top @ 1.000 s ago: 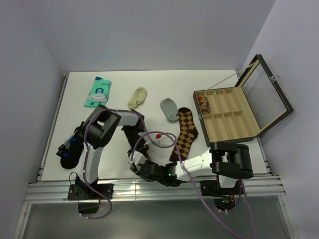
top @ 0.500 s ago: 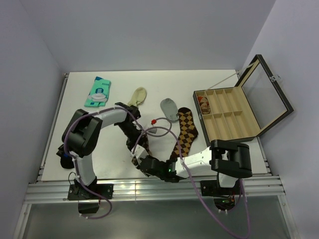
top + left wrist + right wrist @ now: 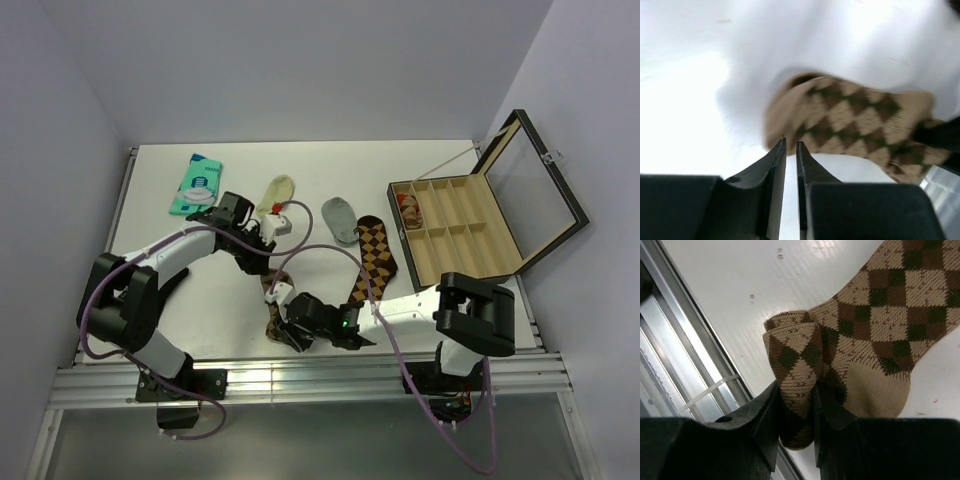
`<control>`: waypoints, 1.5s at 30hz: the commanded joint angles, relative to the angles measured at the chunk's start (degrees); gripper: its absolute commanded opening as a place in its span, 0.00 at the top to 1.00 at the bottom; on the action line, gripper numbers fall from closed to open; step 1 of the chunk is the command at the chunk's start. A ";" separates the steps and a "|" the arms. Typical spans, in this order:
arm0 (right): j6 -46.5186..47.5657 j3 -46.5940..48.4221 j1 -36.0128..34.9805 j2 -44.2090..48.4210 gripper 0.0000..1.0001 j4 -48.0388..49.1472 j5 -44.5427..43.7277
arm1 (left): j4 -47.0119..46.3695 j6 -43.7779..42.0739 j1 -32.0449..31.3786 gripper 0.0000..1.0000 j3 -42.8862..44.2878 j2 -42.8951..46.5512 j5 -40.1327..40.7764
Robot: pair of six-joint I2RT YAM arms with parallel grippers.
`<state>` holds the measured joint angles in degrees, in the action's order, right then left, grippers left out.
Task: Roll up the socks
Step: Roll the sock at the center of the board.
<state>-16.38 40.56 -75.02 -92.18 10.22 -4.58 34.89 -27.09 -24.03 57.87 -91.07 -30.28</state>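
Observation:
Two long argyle socks lie on the white table. One sock (image 3: 376, 262) lies stretched out at centre right. The other sock (image 3: 272, 300) (image 3: 855, 120) (image 3: 880, 315) lies near the front edge. Its end is folded over, and my right gripper (image 3: 288, 318) (image 3: 795, 390) is shut on that fold (image 3: 797, 360). My left gripper (image 3: 267, 247) (image 3: 790, 142) hovers just behind this sock. Its fingers are almost together with only a thin slit between them, and nothing is in them.
An open compartment box (image 3: 470, 262) with its raised glass lid (image 3: 530, 185) stands at the right, a rolled sock (image 3: 408, 208) in one cell. A cream ankle sock (image 3: 276, 195), a grey ankle sock (image 3: 340, 217) and a teal packet (image 3: 196, 183) lie at the back. The metal front rail (image 3: 685, 365) runs just beside my right gripper.
My left arm has swung out and stretched toward the back left, drawing its gripper off the sock and narrowing it. My right gripper has stayed in place, holding the folded sock end.

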 commanded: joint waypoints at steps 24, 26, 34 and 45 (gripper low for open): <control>-3.39 14.29 16.75 -8.62 0.73 -19.53 32.78 | -18.90 11.53 7.66 0.74 -4.17 5.98 2.86; -4.18 14.81 17.71 -9.42 0.73 -19.97 33.93 | -19.07 13.02 9.78 0.73 -2.24 7.39 1.12; -5.41 18.85 21.84 -14.60 0.74 -21.99 42.53 | -13.28 4.00 14.37 0.66 0.50 14.41 -5.75; -7.17 26.50 27.56 -22.42 0.74 -29.11 50.98 | -5.89 -21.68 0.58 0.51 -17.07 31.71 -2.15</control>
<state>-23.14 64.79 -48.69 -112.90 -15.33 44.95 26.26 -40.66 -20.25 45.01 -65.30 -31.64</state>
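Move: The sock being rolled lies in front of the right hand, its near end already pinched there; the sock's middle is about 8 cm ahead and 1 cm left. From the left hand, that middle is some 8 cm back, 2 cm right and 5 cm below. The cream sock lies about 20 cm ahead and 2 cm right of the left hand, the grey sock 13 cm ahead and 19 cm right. From the right hand, the other checkered sock is 16 cm ahead, 21 cm right. The sock's pinched near end is turned over forward by the right hand, which keeps its grip, rolls nearly 50 degrees about its fingers and creeps about 5 cm forward along the sock. The left hand dips slightly by the far end, then swings forward, left and up, and comes back, ending some 7 cm higher with its fingers wider open. ##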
